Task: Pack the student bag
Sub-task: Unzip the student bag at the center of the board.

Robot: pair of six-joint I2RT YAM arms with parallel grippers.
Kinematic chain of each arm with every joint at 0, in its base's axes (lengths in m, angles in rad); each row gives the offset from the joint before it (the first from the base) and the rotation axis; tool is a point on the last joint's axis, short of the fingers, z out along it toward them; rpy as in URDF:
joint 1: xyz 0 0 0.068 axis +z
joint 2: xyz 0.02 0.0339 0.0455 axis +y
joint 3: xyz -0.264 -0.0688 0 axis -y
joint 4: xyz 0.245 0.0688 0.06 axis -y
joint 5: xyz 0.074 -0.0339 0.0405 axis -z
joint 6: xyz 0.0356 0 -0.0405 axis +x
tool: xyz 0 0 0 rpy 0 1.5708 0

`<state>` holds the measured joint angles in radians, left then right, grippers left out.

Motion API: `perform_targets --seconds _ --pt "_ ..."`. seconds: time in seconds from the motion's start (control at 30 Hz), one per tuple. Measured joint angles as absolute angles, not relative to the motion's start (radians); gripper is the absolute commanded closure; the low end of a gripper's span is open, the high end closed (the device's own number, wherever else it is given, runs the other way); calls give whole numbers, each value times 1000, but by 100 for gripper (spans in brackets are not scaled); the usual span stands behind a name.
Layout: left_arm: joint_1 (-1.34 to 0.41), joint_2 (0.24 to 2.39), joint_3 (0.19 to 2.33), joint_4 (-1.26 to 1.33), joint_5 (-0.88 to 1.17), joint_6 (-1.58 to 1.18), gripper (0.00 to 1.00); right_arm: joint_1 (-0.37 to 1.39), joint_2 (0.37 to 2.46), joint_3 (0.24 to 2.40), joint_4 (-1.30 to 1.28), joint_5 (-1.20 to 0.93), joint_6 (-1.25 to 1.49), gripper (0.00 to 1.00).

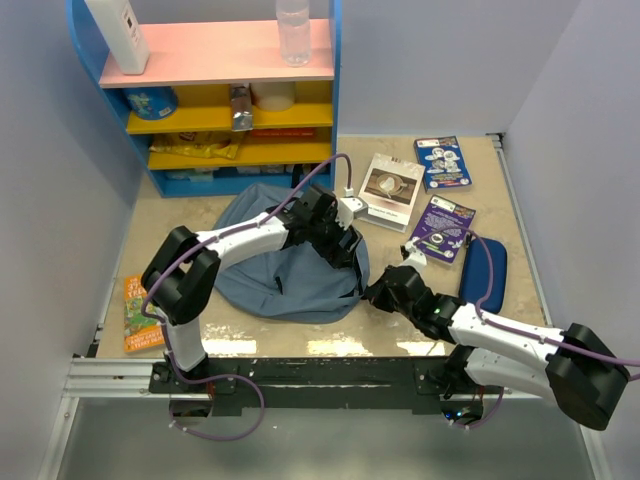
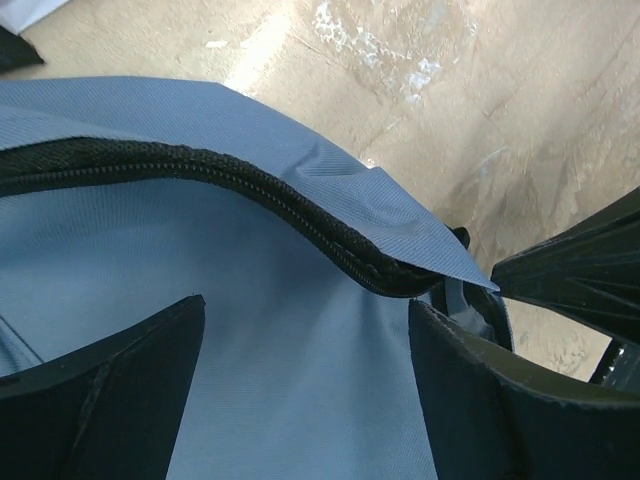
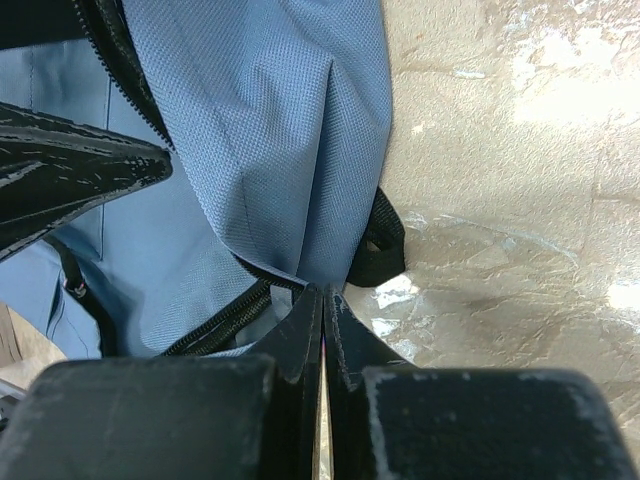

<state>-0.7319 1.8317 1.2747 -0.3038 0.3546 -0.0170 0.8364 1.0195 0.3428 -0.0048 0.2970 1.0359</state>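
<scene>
The student bag (image 1: 285,275) is a slate-blue fabric backpack lying flat in the middle of the table. Its black zipper (image 2: 260,185) runs in a curve across the left wrist view. My left gripper (image 1: 345,245) is over the bag's right side, open, with its fingers (image 2: 130,380) straddling bare blue fabric just below the zipper (image 2: 305,330). My right gripper (image 1: 376,292) is at the bag's right edge. Its jaws are shut (image 3: 322,292), and a fold of the bag's fabric (image 3: 290,150) by the zipper and a black strap loop (image 3: 380,250) runs into their tips.
Three books (image 1: 391,190) (image 1: 442,162) (image 1: 441,228) lie at the back right. A dark-blue pencil case (image 1: 484,272) lies beside the right arm. Another book (image 1: 140,312) sits at the left edge. A coloured shelf (image 1: 230,90) with bottles stands at the back.
</scene>
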Motion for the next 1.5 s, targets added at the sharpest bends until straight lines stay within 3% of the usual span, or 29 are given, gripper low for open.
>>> perform_targets --seconds 0.33,0.43,0.53,0.63,0.73,0.77,0.83,1.2,1.5 --pt "-736 1852 1274 -268 413 -42 21 836 1016 344 -9 297 1036 100" --pt "-738 1869 1285 -267 426 -49 27 836 1007 344 -15 297 1036 100" --pt "-739 1888 1295 -258 437 -60 38 836 1007 344 -15 297 1036 100" --pt "-743 1897 1295 -250 448 -68 55 836 1007 344 -16 297 1036 100" --pt "-747 1901 1299 -249 461 -69 76 836 1007 344 -16 297 1036 100" --pt "-748 1904 1301 -249 466 -65 88 836 1006 344 -16 297 1036 100" --pt "-748 1914 1312 -251 471 -62 100 836 1006 344 -16 297 1036 100" --pt "-739 1927 1354 -321 498 -7 100 836 992 344 -33 298 1036 100" --pt "-598 1882 1619 -753 631 234 100 836 996 374 -63 307 1023 100"
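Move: The bag's zip edge that my open left fingers are about to shut on lies about 3 cm to their right, 1 cm back and 1 cm below. Of my left hand, the bag corner already pinched in my right fingers is some 8 cm back, 4 cm right and 3 cm lower. The coffee book lies about 14 cm ahead and 8 cm right, the purple book 6 cm ahead and 19 cm right. From my right hand the zip edge is about 7 cm ahead, 1 cm left, near level. I ease my left hand about 3 cm right and slightly back and down over the bag, closing its fingers until they pinch the black zip edge. Then I pull that edge up some 8 cm and about 5 cm left, a little forward too, turning slightly clockwise, while my right fingers keep hold of the bag's near right corner, almost still. ##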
